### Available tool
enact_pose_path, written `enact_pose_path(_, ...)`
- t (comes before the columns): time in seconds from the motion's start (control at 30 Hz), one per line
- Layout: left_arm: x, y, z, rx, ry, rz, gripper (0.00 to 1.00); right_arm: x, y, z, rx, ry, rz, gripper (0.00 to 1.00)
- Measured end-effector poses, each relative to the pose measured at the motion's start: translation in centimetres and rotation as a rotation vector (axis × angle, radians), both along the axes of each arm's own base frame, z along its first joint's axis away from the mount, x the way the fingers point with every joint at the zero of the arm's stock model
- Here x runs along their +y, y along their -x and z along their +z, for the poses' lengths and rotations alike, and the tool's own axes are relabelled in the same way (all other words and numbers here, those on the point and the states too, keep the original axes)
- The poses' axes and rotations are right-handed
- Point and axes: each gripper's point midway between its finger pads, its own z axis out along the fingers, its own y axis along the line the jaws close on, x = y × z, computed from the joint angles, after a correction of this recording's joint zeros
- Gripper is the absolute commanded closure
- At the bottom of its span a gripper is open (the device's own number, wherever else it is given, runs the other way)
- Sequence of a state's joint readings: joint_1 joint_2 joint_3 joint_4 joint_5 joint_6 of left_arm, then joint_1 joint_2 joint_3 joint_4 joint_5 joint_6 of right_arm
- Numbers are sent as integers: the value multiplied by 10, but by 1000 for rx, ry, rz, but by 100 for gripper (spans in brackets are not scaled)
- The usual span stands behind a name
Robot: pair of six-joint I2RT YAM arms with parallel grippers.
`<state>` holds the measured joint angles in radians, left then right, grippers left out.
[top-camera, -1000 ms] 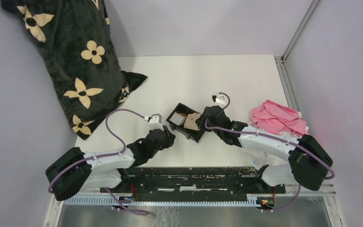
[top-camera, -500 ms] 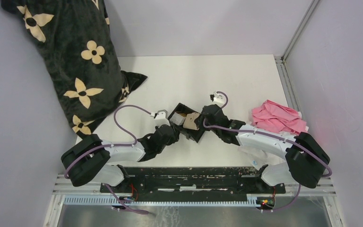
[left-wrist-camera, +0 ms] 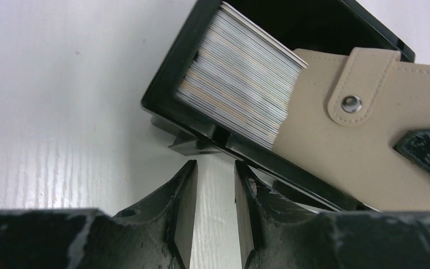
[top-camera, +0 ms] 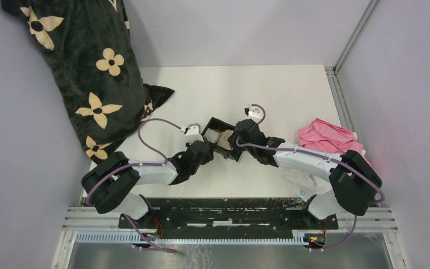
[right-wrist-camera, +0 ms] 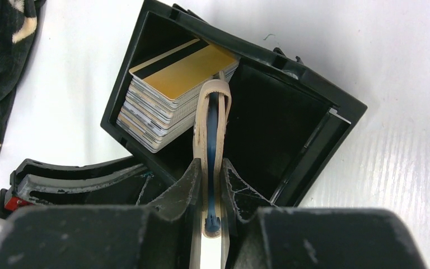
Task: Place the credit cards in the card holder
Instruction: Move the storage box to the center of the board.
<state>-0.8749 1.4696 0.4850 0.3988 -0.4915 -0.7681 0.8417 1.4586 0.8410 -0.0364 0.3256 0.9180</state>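
A black two-compartment tray [top-camera: 211,121] sits mid-table. Its left compartment holds a stack of credit cards [right-wrist-camera: 171,84] with a golden-yellow one on top; the stack's striped edges [left-wrist-camera: 241,92] show in the left wrist view. My right gripper [right-wrist-camera: 211,165] is shut on the tan card holder [right-wrist-camera: 211,106], held on edge over the tray's middle wall, a blue strip showing between its leaves. Its snap tab [left-wrist-camera: 351,103] faces my left gripper [left-wrist-camera: 215,168]. That gripper is open and empty, low on the table, its tips just short of the tray's near wall [left-wrist-camera: 201,131].
A black blanket with cream flowers [top-camera: 84,73] is piled at the back left. A pink cloth [top-camera: 330,140] lies at the right, beside my right arm. In the top view both grippers [top-camera: 204,147] [top-camera: 235,139] crowd the tray from either side.
My left arm has swung right and forward, up to the tray's near wall. My right gripper has held the card holder almost still, over the tray.
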Motion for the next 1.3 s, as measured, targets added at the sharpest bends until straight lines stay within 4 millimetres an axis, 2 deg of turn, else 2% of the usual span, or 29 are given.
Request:
enact_pose_path(0.3,19,-31,0,-5,-3,67,62,3,-18,5,-7,9,-12,99)
enact_pose_path(0.6,12,-67,12,-23,4,64,62,0,-46,7,-4,14,-46,99)
enact_pose_path(1.0,14,-115,12,-14,29,95,62,-3,-64,7,13,8,-48,99)
enact_pose_path(1.13,12,-124,14,-21,24,86,62,-5,-70,9,14,1,-51,99)
enact_pose_path(1.3,10,-123,17,-24,29,79,61,-9,-69,7,24,10,-53,99)
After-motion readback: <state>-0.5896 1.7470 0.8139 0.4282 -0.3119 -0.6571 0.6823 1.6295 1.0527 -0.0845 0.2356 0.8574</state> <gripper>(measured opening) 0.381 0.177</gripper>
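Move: By the box's near-left wall, the left fingers have the storage box's middle roughly 3 cm ahead and 6 cm to their right, at about their height. Inside it, the card stack lies some 5 cm ahead and 2 cm right of them, the card holder about 4 cm ahead and 7 cm right. From the right hand, already pinching the card holder, the box's middle is about 2 cm ahead, 4 cm left and 5 cm below; the card stack is about 3 cm ahead and 8 cm left. Pushing along the box's left side with part-open fingers, the left hand travels about 12 cm forward and stops, while the right hand goes some 7 cm the same way, keeping its pinch on the card holder inside the box. Both hands stay nearly level and the wrists hardly turn. ##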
